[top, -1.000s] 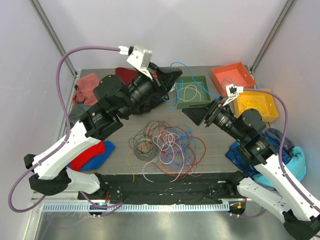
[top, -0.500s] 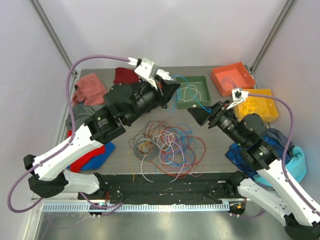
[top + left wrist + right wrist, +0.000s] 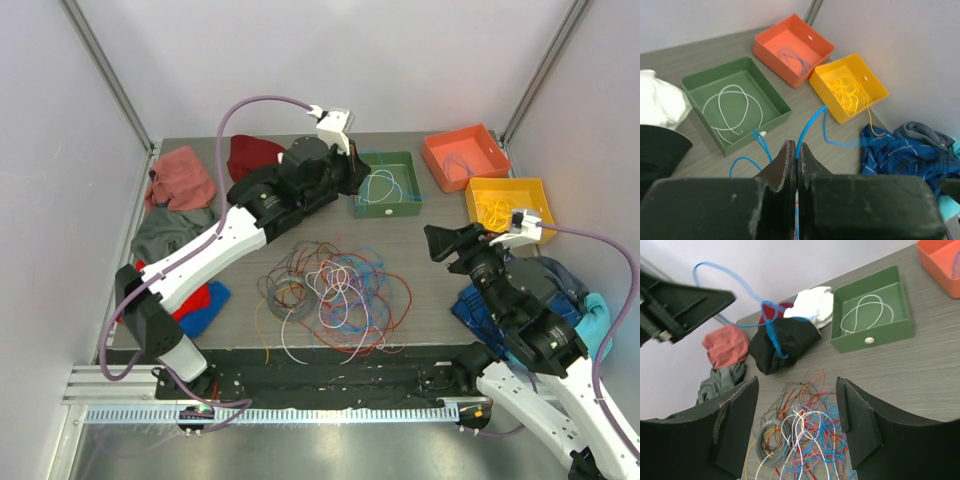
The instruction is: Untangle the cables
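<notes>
The cables lie in a loose tangle of blue, red, orange, white and grey loops mid-table, seen below my right gripper's fingers as the same tangle. My left gripper is shut on one blue cable, which rises from between its tips and trails over the table. In the top view the left gripper reaches to the green tray's left edge. The blue cable hangs in a loop from it. My right gripper is open and holds nothing, right of the tangle.
A green tray holds a white cable, an orange tray a blue one, a yellow tray yellow ones. Cloths lie at the left, a black one at the back, a blue one at the right.
My left arm has come down lower by the green tray, carrying the blue cable. My right gripper has drawn back to the right, away from the table's middle.
</notes>
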Motion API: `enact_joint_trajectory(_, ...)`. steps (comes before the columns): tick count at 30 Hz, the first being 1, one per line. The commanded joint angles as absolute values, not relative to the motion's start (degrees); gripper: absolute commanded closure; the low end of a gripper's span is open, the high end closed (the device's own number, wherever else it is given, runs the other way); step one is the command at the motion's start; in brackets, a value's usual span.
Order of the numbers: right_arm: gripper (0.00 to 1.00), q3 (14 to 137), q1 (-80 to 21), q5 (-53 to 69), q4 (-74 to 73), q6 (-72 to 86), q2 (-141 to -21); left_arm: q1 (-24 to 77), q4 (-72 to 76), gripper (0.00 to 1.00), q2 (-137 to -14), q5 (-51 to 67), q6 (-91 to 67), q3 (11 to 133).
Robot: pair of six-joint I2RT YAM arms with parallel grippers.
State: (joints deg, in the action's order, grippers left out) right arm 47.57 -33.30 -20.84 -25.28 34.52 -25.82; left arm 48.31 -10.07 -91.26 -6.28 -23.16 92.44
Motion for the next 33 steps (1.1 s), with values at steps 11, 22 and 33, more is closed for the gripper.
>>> enact_joint_trajectory(11,0.28,42.37,-33.4,5.36,-6.09,31.46,-34.71,48.6,-9.49,1.0,-86.75,6.84,-29.53,92.02)
enact_joint_trajectory(22,0.28,38.94,-33.4,2.46,9.91,29.88,-43.23,49.57,-7.12,1.0,-86.57,13.18,-35.33,90.53)
enact_joint_trajectory(33,0.97,37.44,-33.31,-7.46,13.01,29.1,-45.36,50.01,-6.76,0.99,-83.06,12.22,-35.07,85.97)
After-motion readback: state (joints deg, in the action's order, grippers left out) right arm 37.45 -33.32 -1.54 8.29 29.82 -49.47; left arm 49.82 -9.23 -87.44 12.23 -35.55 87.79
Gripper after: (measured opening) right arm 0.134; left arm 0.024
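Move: The right hand, open and empty, has the hanging part of the blue cable about 13 cm ahead, 13 cm to its left and 5 cm lower. The green bin sits some 29 cm ahead, 5 cm left and 20 cm down; the rest of the tangle is roughly 18 cm left, almost level fore and aft, and 22 cm down. The left fingers already pinch the blue cable, its hanging part about 9 cm straight below them. The right hand swings left about 11 cm, turning some 20 degrees counter-clockwise, also sinking and, later on, reaching forward 6 or 7 cm to the hanging blue cable; there its wide-open fingers close nearly shut and pinch the cable just below the left hand. Keeping its own pinch, the left hand draws back about 7 cm and a little to the right to bring the cable to the right gripper, its wrist turning clockwise and tipping down. ##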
